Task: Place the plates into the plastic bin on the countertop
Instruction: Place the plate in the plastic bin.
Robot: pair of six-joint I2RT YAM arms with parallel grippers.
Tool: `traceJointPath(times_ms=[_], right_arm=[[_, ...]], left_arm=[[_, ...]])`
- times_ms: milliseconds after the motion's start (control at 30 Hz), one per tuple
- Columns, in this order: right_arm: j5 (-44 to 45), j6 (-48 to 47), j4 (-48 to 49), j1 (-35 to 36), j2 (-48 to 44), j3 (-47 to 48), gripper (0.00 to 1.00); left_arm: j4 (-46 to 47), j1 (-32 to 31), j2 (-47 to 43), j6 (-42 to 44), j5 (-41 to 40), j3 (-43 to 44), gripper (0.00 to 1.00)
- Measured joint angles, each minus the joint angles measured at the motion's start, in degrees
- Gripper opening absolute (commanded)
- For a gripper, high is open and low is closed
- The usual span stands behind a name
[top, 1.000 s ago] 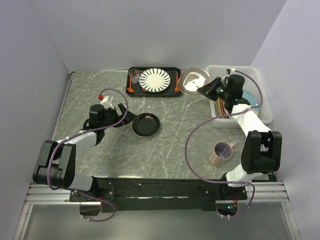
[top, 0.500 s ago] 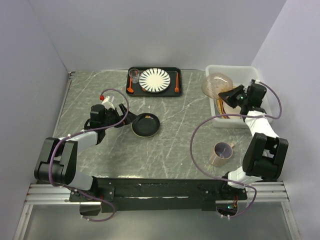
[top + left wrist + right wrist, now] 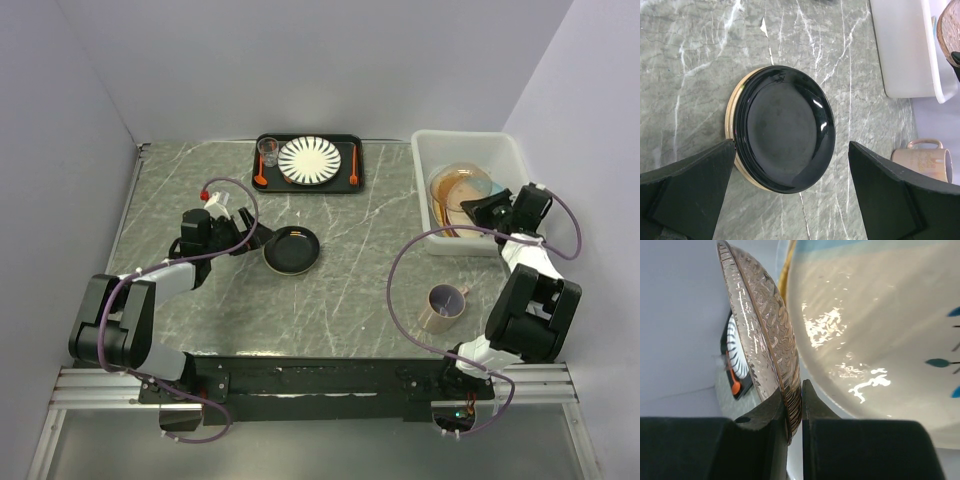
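Note:
My right gripper (image 3: 492,208) (image 3: 795,390) is shut on the rim of the dark brown patterned plate (image 3: 457,190) (image 3: 765,325). It holds the plate tilted inside the white plastic bin (image 3: 465,136). Close beside it in the bin lies a pale blue-cream plate (image 3: 875,330) with leaf marks. On the countertop (image 3: 360,270) a small black plate (image 3: 292,250) (image 3: 782,127) sits with a tan edge showing beneath it. My left gripper (image 3: 250,237) (image 3: 791,150) is open at the black plate's left edge, one finger on each side of the near rim, touching nothing.
A black tray (image 3: 345,185) at the back holds a white plate with dark radial stripes (image 3: 310,158), a glass (image 3: 268,150) and orange utensils. A tan mug (image 3: 443,305) (image 3: 922,160) stands in front of the bin. Walls close in on both sides.
My right gripper carried the brown plate rightward from beside the bin's left rim, over it and down into the bin. The left arm has barely moved.

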Motion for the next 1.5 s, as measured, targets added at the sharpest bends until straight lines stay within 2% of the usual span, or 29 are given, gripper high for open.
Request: traceJointPath(times_ms=[300,533,633,667,767,800,900,1000,1067,1233,1267,1367,1500], right_arm=[[4.9,-0.2,-1.6,-1.1,-0.3,-0.4,0.00],[5.3,0.3,-0.3,-1.5,-0.3,-1.9,0.00],[5.3,0.5,0.1,-1.6,-0.3,-2.1,0.04],[5.3,0.5,0.2,-1.6,-0.2,-2.1,0.07],[5.1,0.9,0.7,-1.6,0.0,-2.1,0.34],[5.0,1.1,1.0,-1.7,0.1,-2.2,0.48],[5.5,1.6,2.2,-2.1,0.2,-3.1,0.66],[6.5,1.3,4.7,-2.1,-0.4,-3.1,0.75],[7.7,0.8,4.8,-2.2,-1.2,-3.1,0.84],[12.1,-0.9,2.4,-2.2,-4.8,-3.3,0.91],[12.9,-1.3,1.6,-2.2,-5.6,-3.5,0.96],[14.6,-2.1,-0.1,-2.1,-7.4,-3.9,1.00],[16.2,-3.3,-2.3,-1.8,-8.8,-4.1,1.00]], left_arm=[[0.0,-0.1,0.0,0.0,0.2,0.0,0.99],[0.0,-0.1,0.0,0.0,0.2,0.0,0.99],[0.0,-0.2,0.0,0.0,0.2,0.0,0.99],[0.0,-0.2,0.0,0.0,0.2,0.0,0.99],[0.0,-0.2,0.0,0.0,0.2,0.0,0.99],[0.0,-0.2,0.0,0.0,0.2,0.0,0.99],[0.0,-0.2,0.0,0.0,0.2,0.0,0.99],[0.0,-0.2,0.0,0.0,0.2,0.0,0.99],[0.0,-0.2,0.0,0.0,0.2,0.0,0.99],[0.0,-0.2,0.0,0.0,0.2,0.0,0.99],[0.0,-0.2,0.0,0.0,0.2,0.0,0.99],[0.0,-0.2,0.0,0.0,0.3,0.0,0.99],[0.0,-0.2,0.0,0.0,0.5,0.0,0.99]])
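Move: The right hand holds the clear plate by its edge inside the bin, above the cream-and-blue plate, whose middle lies about 4 cm ahead, 4 cm right and 10 cm below. The yellow plate's middle is some 3 cm left of the cream-and-blue one; the mug stands roughly 21 cm back and 4 cm left of the hand. From the left hand, the cream-and-blue plate is about 50 cm right and 8 cm ahead. The right hand's pinch on the clear plate ends: after easing about 3 cm right and down over the cream-and-blue plate and pausing, its fingers spread wide. As they open, the hand shifts another 3 cm right and draws back about as much, rising slightly, while the wrist turns some 15 degrees clockwise and its left side dips. ##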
